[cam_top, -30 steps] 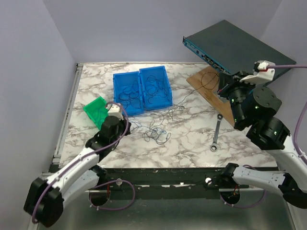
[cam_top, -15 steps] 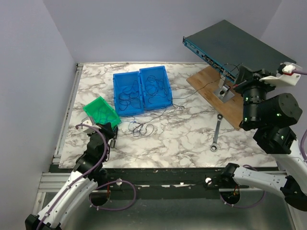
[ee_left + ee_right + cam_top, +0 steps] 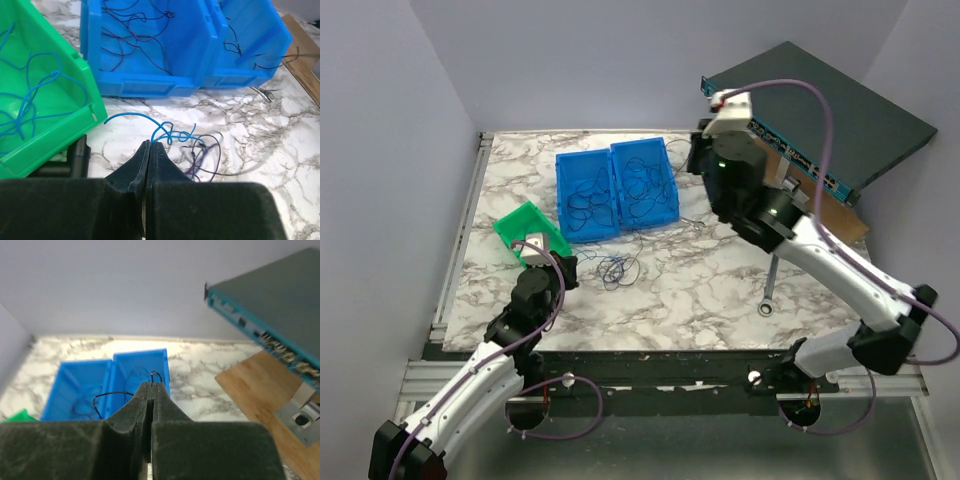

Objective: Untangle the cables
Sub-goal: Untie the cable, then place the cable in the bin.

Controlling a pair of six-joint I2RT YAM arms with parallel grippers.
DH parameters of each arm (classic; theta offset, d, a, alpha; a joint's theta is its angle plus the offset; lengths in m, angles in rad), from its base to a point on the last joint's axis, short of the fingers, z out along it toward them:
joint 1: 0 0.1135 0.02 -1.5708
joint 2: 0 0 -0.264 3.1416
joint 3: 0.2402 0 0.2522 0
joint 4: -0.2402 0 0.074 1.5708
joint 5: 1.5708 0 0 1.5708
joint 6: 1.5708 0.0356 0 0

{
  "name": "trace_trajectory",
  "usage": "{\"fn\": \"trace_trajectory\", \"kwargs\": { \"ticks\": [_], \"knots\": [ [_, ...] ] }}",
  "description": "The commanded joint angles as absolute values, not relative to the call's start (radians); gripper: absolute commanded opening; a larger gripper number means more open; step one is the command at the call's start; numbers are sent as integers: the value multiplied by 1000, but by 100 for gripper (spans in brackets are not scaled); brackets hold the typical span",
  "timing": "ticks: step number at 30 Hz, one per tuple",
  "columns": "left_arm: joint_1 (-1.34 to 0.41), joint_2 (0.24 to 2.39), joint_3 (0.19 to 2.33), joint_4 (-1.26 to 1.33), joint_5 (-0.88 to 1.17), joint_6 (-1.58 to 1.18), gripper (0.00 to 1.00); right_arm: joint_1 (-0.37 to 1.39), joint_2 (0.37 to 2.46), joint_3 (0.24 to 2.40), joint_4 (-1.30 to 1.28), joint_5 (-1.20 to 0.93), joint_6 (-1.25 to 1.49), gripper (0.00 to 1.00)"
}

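Observation:
A small knot of thin blue and dark cables [image 3: 616,268] lies on the marble table just right of the green bin [image 3: 525,228]. My left gripper [image 3: 568,270] is low beside it, shut on a blue cable [image 3: 170,133] that curls out from its tips [image 3: 149,144]; dark strands [image 3: 206,150] lie tangled to its right. My right gripper [image 3: 693,158] hangs high beside the blue bins [image 3: 642,180]. It is shut [image 3: 151,385] on a thin dark cable [image 3: 113,394] that loops at the tips and trails left.
Two blue bins [image 3: 150,50] hold dark wires and the green bin [image 3: 45,100] holds blue wires. A silver wrench [image 3: 770,285] lies on the right. A dark network switch [image 3: 820,100] leans over a wooden board [image 3: 255,385] at the back right.
The right arm has swung from the far right across to the blue bins. The left gripper drew back towards the green bin, and the knot of cables slid left with it.

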State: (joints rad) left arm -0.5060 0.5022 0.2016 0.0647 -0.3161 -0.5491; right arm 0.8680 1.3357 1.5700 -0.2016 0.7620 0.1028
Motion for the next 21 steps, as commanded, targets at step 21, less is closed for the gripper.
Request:
{"fn": "trace_trajectory", "kwargs": {
  "ticks": [21],
  "knots": [
    [-506, 592, 231, 199, -131, -472, 0, 589, 2010, 2289, -311, 498, 244, 1]
  ]
}}
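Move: The dark cable already pinched in the right hand is taken over the right blue box, about 24 cm ahead of that hand, 13 cm to its left and some 41 cm below. From the same hand, the left blue box is roughly 20 cm ahead and 32 cm left, and the small wrench 10 cm straight ahead. The cable tangle on the table is about 6 cm ahead of the left hand, 9 cm right and 12 cm below; the green box is 16 cm ahead and 14 cm left of it. The dark cable is swept high through the air towards the right blue box by the right hand, which keeps its pinch and goes forward about 17 cm and some 5 cm left, dipping about 9 cm at first and then climbing back over half of that. The left hand keeps hold of the blue cable and eases about 2.5 cm to the right, turning slightly clockwise. ##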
